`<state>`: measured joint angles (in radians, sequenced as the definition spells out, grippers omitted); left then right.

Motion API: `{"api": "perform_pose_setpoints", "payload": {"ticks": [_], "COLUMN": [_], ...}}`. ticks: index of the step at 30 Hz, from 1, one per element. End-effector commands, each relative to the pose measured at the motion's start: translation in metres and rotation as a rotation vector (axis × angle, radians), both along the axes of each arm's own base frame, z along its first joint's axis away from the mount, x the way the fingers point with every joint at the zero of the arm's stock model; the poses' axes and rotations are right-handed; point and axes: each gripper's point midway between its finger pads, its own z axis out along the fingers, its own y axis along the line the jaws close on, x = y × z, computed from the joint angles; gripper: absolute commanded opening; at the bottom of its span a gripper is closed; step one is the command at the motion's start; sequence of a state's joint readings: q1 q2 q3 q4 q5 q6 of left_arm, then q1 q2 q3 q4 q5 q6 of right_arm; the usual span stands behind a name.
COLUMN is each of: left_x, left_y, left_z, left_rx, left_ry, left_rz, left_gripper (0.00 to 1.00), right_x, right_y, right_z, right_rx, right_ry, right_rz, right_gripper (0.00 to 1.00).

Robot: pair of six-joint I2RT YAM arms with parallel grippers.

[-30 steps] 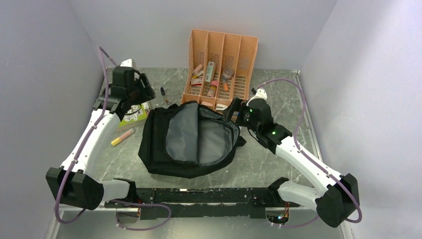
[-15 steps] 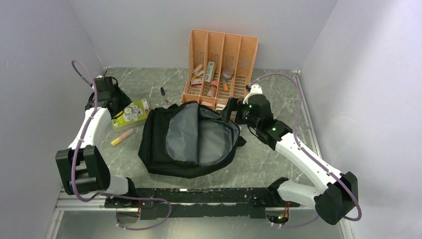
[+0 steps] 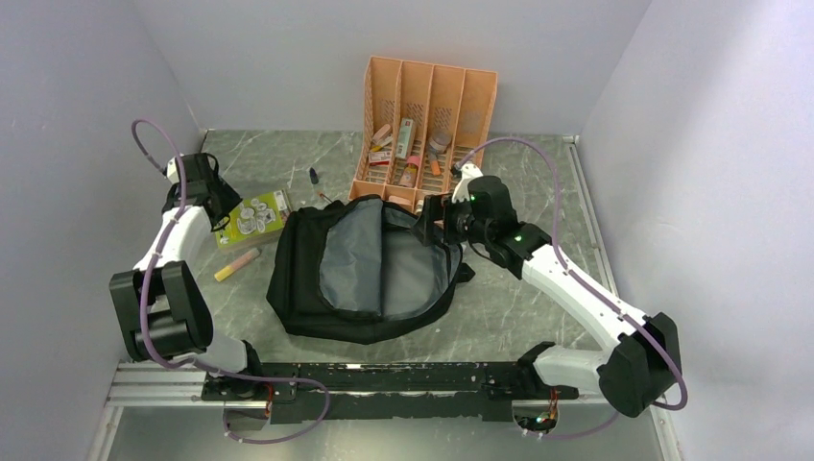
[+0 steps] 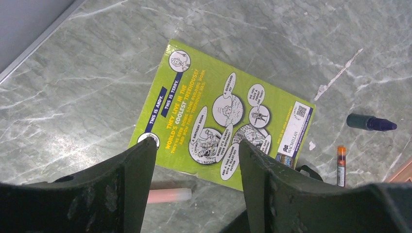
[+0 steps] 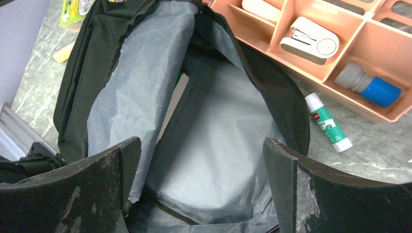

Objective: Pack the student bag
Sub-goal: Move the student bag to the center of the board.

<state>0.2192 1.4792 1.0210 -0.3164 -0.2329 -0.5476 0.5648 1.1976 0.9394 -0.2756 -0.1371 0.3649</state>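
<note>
The student bag (image 3: 365,269) is a black backpack lying flat mid-table, its top unzipped and its grey lining (image 5: 209,145) showing. My right gripper (image 3: 427,219) hangs open over the bag's far right rim; in the right wrist view its jaws (image 5: 201,143) stand wide apart above the lining with nothing between them. My left gripper (image 3: 223,206) is at the far left, open and empty, above the left end of a green comic book (image 4: 223,111) that lies flat on the table (image 3: 251,216).
An orange file organiser (image 3: 427,125) holding small supplies stands behind the bag. A glue stick (image 5: 328,122) lies beside it. A pink and yellow highlighter (image 3: 237,263), a dark marker (image 4: 370,123) and an orange-capped pen (image 4: 341,166) lie near the book. Walls close in left and right.
The left arm has folded back to the left and its gripper now sits low over the green book. The right gripper has shifted left over the bag's opening.
</note>
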Motion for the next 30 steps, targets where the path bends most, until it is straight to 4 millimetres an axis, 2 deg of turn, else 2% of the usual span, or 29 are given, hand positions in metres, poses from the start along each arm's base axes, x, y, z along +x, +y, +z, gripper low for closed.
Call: {"api": "perform_pose_setpoints", "payload": {"ticks": [1,7,11,15,19,25,30], "left_x": [0.007,-0.007,-0.009,-0.019,-0.029,-0.044,-0.045], "left_y": [0.001,-0.012,-0.037,-0.066,-0.084,-0.078,-0.09], "left_z": [-0.003,-0.035,-0.046,-0.045,-0.04,-0.034,-0.039], "left_rx": [0.0,-0.062,-0.149,-0.181,-0.19,-0.152,-0.201], "left_ry": [-0.007,0.004,-0.01,-0.026,-0.034,0.003,0.02], "left_rz": [-0.014,-0.026,-0.088,-0.148,-0.202,-0.177,-0.223], "left_gripper": [0.68,0.67,0.66,0.66,0.65,0.66,0.65], "right_x": [-0.007,-0.016,-0.017,-0.016,-0.018,-0.012,-0.001], "right_y": [0.007,0.015,0.014,0.015,0.034,0.06,0.083], "right_z": [-0.001,-0.012,-0.016,-0.014,-0.013,-0.03,-0.052], "right_rx": [0.011,0.043,0.04,0.066,0.162,0.188,0.179], "right_ry": [0.023,0.072,0.08,0.087,0.133,0.192,0.242], "right_rz": [0.064,0.107,0.097,0.08,0.111,0.107,0.108], "right_gripper": [1.0,1.0,1.0,1.0,1.0,1.0,1.0]}}
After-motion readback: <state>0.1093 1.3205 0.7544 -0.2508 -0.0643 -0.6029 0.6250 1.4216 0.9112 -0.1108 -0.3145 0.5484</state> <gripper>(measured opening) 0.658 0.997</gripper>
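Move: The student bag lies open between the hands, its middle about 30 cm right of the left hand, 9 cm back and 9 cm below. A green book is some 3 cm ahead and 4 cm to the right of that hand; the yellow marker is about 8 cm back. From the right hand the bag's middle is about 15 cm left, 3 cm back and 16 cm lower; a glue stick is some 6 cm ahead and 5 cm right, the stapler about 14 cm straight ahead. Both hands close in on the bag, no clear touch yet. The left sinks about 6 cm while drawing back, then sweeps some 8 cm right towards the bag's left side and rises slightly, turning a little clockwise. The right eases back and down, then goes left and lower over the open bag, jaws wide, fingers tipping about 15 degrees further down. ##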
